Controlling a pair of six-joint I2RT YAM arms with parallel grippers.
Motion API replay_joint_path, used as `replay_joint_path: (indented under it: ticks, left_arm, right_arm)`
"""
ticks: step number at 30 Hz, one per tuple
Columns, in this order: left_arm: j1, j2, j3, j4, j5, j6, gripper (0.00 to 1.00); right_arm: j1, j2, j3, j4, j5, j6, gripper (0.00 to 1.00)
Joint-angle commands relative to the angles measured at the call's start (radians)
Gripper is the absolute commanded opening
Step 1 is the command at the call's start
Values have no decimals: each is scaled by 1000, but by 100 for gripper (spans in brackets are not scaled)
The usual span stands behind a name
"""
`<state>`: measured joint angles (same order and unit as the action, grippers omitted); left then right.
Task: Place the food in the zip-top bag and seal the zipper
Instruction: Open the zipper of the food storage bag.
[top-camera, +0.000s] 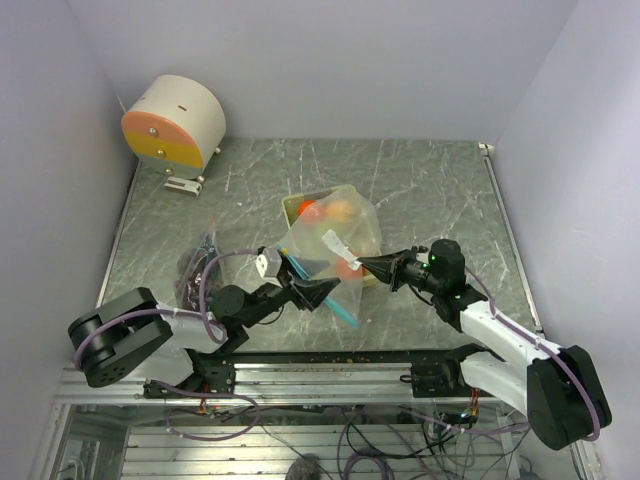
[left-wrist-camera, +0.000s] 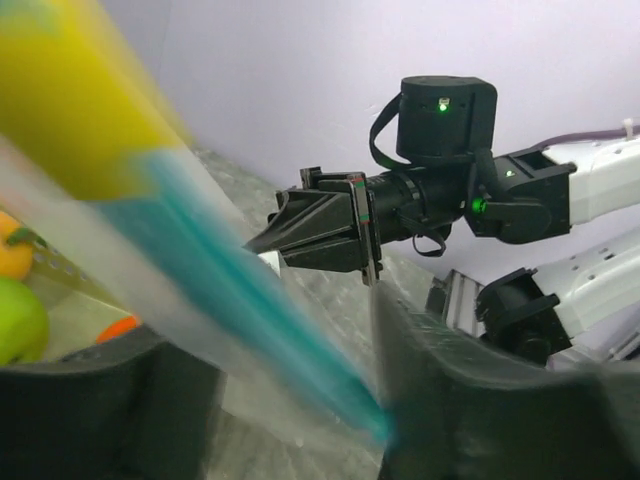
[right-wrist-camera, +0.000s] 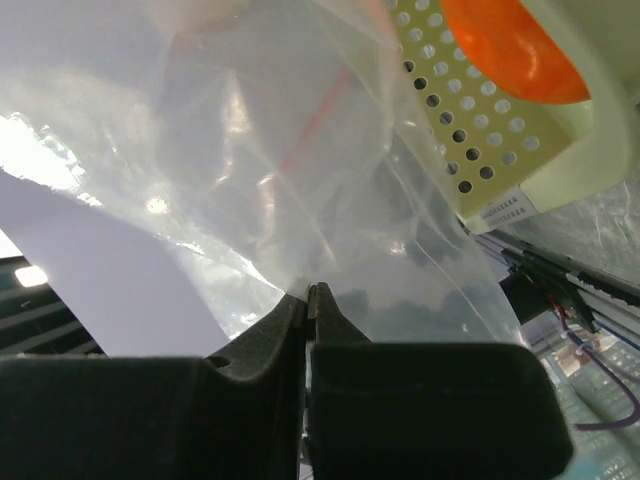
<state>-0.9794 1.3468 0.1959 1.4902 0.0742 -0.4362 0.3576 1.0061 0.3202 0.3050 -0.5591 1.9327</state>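
The clear zip-top bag (top-camera: 345, 235) is held up in the air in front of the pale basket (top-camera: 296, 205), where orange and red fruit (top-camera: 325, 212) show through the plastic. My right gripper (top-camera: 362, 265) (right-wrist-camera: 312, 290) is shut on a fold of the bag's film (right-wrist-camera: 300, 150). My left gripper (top-camera: 328, 290) (left-wrist-camera: 290, 400) is open, and the teal zipper strip (left-wrist-camera: 250, 310) runs blurred between its fingers, reaching the right one. In the left wrist view an orange fruit (left-wrist-camera: 14, 256), a green piece (left-wrist-camera: 20, 320) and my right gripper (left-wrist-camera: 262, 243) appear. Dark grapes (top-camera: 193, 268) lie on the table to the left.
A round white and orange drum (top-camera: 175, 120) stands at the back left corner. The basket's perforated wall (right-wrist-camera: 480, 140) with an orange fruit (right-wrist-camera: 510, 45) is close above my right gripper. Walls close in the table on three sides; a metal rail (top-camera: 350, 355) runs along the near edge.
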Motion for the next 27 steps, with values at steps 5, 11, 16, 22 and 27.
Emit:
replay_joint_path:
  ticks: [5, 11, 16, 22, 27]
  left_arm:
    - [-8, -54, 31, 148, -5, -13, 8]
    - [-8, -236, 71, -97, -80, 2, 7]
    - [-9, -491, 178, -582, -195, 30, 7]
    - [-9, -648, 355, -1121, -349, 2, 7]
    - [-8, -620, 476, -1367, -479, -73, 7]
  right_arm:
    - [4, -19, 56, -53, -2, -87, 0]
    - [1, -18, 216, -239, 47, -366, 35]
    - [41, -19, 564, -697, 431, -872, 66]
    - [224, -145, 615, -633, 657, -1236, 73]
    - [384, -91, 675, -635, 673, -1425, 69]
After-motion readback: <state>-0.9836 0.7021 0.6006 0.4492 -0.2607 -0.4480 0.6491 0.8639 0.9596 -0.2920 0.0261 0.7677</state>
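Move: The bag's blue zipper already runs between the left gripper's open fingers, its middle about 1 cm back and level. Its yellow tab sits some 6 cm ahead, 8 cm left and 3 cm above that gripper; the food tray is about 13 cm ahead, 4 cm right and 18 cm below. The right gripper still pinches the bag by the white label; from there the zipper is roughly 6 cm back, 10 cm left and 3 cm higher, the tray 9 cm ahead, 7 cm left and 14 cm below. Shut the left fingers on the zipper first, then lift that gripper about 15 cm, drifting left and turning slightly counter-clockwise. As the lift begins, open the right fingers to let go of the bag and raise that gripper some 15 cm, swinging forward briefly and back again, while rolling it roughly 75 degrees about its own length. ##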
